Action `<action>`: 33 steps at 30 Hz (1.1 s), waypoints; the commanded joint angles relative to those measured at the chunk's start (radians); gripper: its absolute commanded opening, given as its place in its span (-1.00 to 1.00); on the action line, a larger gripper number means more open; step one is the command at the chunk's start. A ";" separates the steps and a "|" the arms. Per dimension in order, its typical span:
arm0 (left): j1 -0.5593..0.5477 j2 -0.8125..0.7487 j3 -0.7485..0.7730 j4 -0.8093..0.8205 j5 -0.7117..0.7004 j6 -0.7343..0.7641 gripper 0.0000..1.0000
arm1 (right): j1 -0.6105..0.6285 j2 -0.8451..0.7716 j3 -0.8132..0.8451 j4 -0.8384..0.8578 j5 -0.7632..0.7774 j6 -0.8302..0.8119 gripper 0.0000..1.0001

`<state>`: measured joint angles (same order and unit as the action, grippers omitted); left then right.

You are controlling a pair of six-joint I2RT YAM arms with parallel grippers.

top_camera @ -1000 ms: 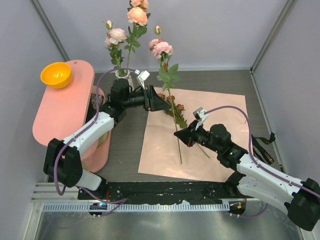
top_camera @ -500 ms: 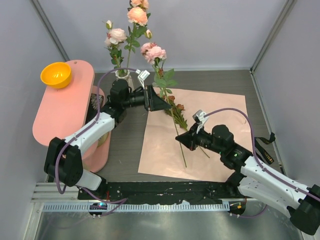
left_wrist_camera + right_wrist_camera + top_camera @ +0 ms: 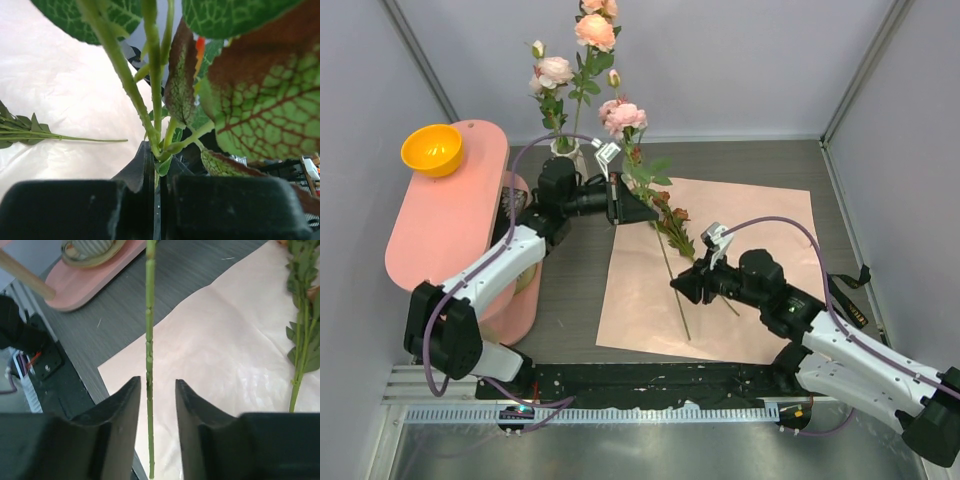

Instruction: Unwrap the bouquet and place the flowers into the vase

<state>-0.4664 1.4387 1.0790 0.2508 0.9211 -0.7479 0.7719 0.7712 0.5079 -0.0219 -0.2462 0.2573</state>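
Observation:
My left gripper (image 3: 645, 212) (image 3: 160, 160) is shut on the leafy upper stem of a pink rose (image 3: 623, 115), which it holds above the salmon-pink paper sheet (image 3: 750, 215). The rose's long bare stem (image 3: 666, 262) (image 3: 149, 340) runs down between the fingers of my right gripper (image 3: 680, 285) (image 3: 156, 382). That gripper is open, with a gap on both sides of the stem. The white vase (image 3: 563, 148) stands at the back, mostly hidden behind my left arm, and holds several pink roses (image 3: 594, 30). Another flower (image 3: 675, 228) (image 3: 302, 340) lies on the paper.
A pink side table (image 3: 445, 220) stands at the left with an orange bowl (image 3: 432, 148) on it. Grey walls close in the back and both sides. The black base rail (image 3: 640, 380) runs along the near edge.
My left gripper has shut on the rose's upper stem. My right gripper has opened off the lower stem. The rose has swung left, toward the vase.

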 commanded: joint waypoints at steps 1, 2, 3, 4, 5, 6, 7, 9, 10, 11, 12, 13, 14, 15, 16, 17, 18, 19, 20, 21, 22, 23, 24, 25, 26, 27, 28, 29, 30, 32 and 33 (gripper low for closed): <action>-0.003 -0.107 0.103 -0.169 -0.130 0.166 -1.00 | 0.007 -0.027 0.101 -0.064 0.203 0.000 -0.07; -0.003 -0.118 0.134 -0.232 -0.181 0.238 -1.00 | 0.006 -0.051 0.113 -0.085 0.266 0.010 0.06; -0.003 -0.127 0.215 -0.377 -0.239 0.270 -1.00 | 0.007 -0.068 0.115 -0.125 0.330 0.017 0.12; -0.003 -0.144 0.257 -0.442 -0.368 0.298 -1.00 | 0.007 -0.088 0.115 -0.139 0.449 0.025 0.19; -0.003 -0.152 0.300 -0.547 -0.417 0.364 -1.00 | 0.007 -0.131 0.110 -0.150 0.496 0.030 0.34; -0.003 -0.156 0.388 -0.592 -0.480 0.389 -1.00 | 0.006 -0.153 0.107 -0.165 0.545 0.039 0.41; -0.003 -0.167 0.428 -0.629 -0.543 0.416 -1.00 | 0.006 -0.177 0.103 -0.170 0.617 0.042 0.47; -0.003 -0.178 0.531 -0.697 -0.742 0.491 -1.00 | 0.007 -0.231 0.095 -0.182 0.677 0.048 0.57; -0.002 -0.181 0.561 -0.709 -0.807 0.516 -1.00 | 0.007 -0.245 0.092 -0.185 0.711 0.048 0.59; -0.003 -0.185 0.588 -0.728 -0.959 0.538 -1.00 | 0.006 -0.254 0.090 -0.191 0.720 0.048 0.60; -0.003 -0.185 0.636 -0.732 -1.017 0.586 -1.00 | 0.006 -0.274 0.090 -0.196 0.726 0.049 0.60; -0.002 -0.185 0.657 -0.729 -1.081 0.607 -1.00 | 0.004 -0.280 0.089 -0.202 0.729 0.056 0.60; -0.002 -0.184 0.673 -0.711 -1.131 0.631 -1.00 | 0.006 -0.286 0.089 -0.216 0.734 0.062 0.60; -0.002 -0.184 0.702 -0.699 -1.219 0.653 -1.00 | 0.006 -0.292 0.086 -0.222 0.736 0.066 0.60; -0.002 -0.181 0.713 -0.685 -1.255 0.685 -1.00 | 0.006 -0.303 0.083 -0.228 0.736 0.075 0.60; -0.002 -0.175 0.728 -0.659 -1.286 0.694 -1.00 | 0.007 -0.309 0.075 -0.236 0.740 0.082 0.60; 0.000 -0.164 0.755 -0.648 -1.329 0.703 -1.00 | 0.006 -0.315 0.073 -0.239 0.742 0.085 0.59; 0.002 -0.158 0.769 -0.636 -1.343 0.722 -1.00 | 0.007 -0.325 0.072 -0.242 0.745 0.088 0.59; 0.002 -0.150 0.795 -0.610 -1.354 0.731 -1.00 | 0.007 -0.326 0.072 -0.245 0.748 0.086 0.60; 0.003 -0.129 0.811 -0.602 -1.369 0.739 -1.00 | 0.006 -0.326 0.075 -0.246 0.751 0.083 0.60; 0.005 -0.118 0.828 -0.599 -1.374 0.743 -1.00 | 0.006 -0.326 0.078 -0.245 0.752 0.082 0.60; 0.006 -0.104 0.866 -0.599 -1.378 0.745 -1.00 | 0.006 -0.325 0.084 -0.246 0.755 0.076 0.60; 0.012 -0.074 0.886 -0.605 -1.380 0.743 -1.00 | 0.007 -0.322 0.086 -0.245 0.756 0.076 0.59; 0.014 -0.060 0.903 -0.610 -1.380 0.743 -1.00 | 0.006 -0.319 0.087 -0.246 0.756 0.074 0.59; 0.017 -0.043 0.935 -0.619 -1.381 0.743 -1.00 | 0.006 -0.317 0.089 -0.250 0.756 0.079 0.60; 0.021 -0.029 0.944 -0.620 -1.383 0.743 -1.00 | 0.006 -0.317 0.087 -0.250 0.756 0.085 0.60; 0.025 -0.009 0.952 -0.621 -1.386 0.768 -1.00 | 0.004 -0.319 0.078 -0.250 0.756 0.089 0.59; 0.026 -0.003 0.957 -0.613 -1.393 0.769 -1.00 | 0.007 -0.322 0.069 -0.244 0.754 0.095 0.59; 0.028 0.002 0.954 -0.605 -1.395 0.771 -1.00 | 0.007 -0.323 0.061 -0.236 0.754 0.102 0.59; 0.031 0.011 0.925 -0.564 -1.398 0.779 -1.00 | 0.006 -0.323 0.050 -0.225 0.752 0.103 0.59; 0.037 0.014 0.912 -0.550 -1.395 0.777 -1.00 | 0.006 -0.319 0.052 -0.227 0.752 0.100 0.59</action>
<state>-0.4431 1.4494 1.9980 -0.3927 -0.4423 -0.0055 0.7761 0.4515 0.5682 -0.2817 0.4839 0.3397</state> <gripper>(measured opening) 0.039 0.798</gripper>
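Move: The left hand pinches the pink flower's stem; the vase stands about 17 cm ahead of it and 15 cm left, its middle some 18 cm lower. The brown roses lie on the paper 9 cm ahead of that hand, 8 cm right, about 29 cm down. From the right hand, still around the lower stem, the vase is roughly 27 cm ahead, 21 cm left and 6 cm down; the brown roses 19 cm ahead, 3 cm right, 17 cm down. Left hand swings the still-pinched pink flower up 25 cm, left and forward, counter-clockwise; right lets go, retreats rightward. ##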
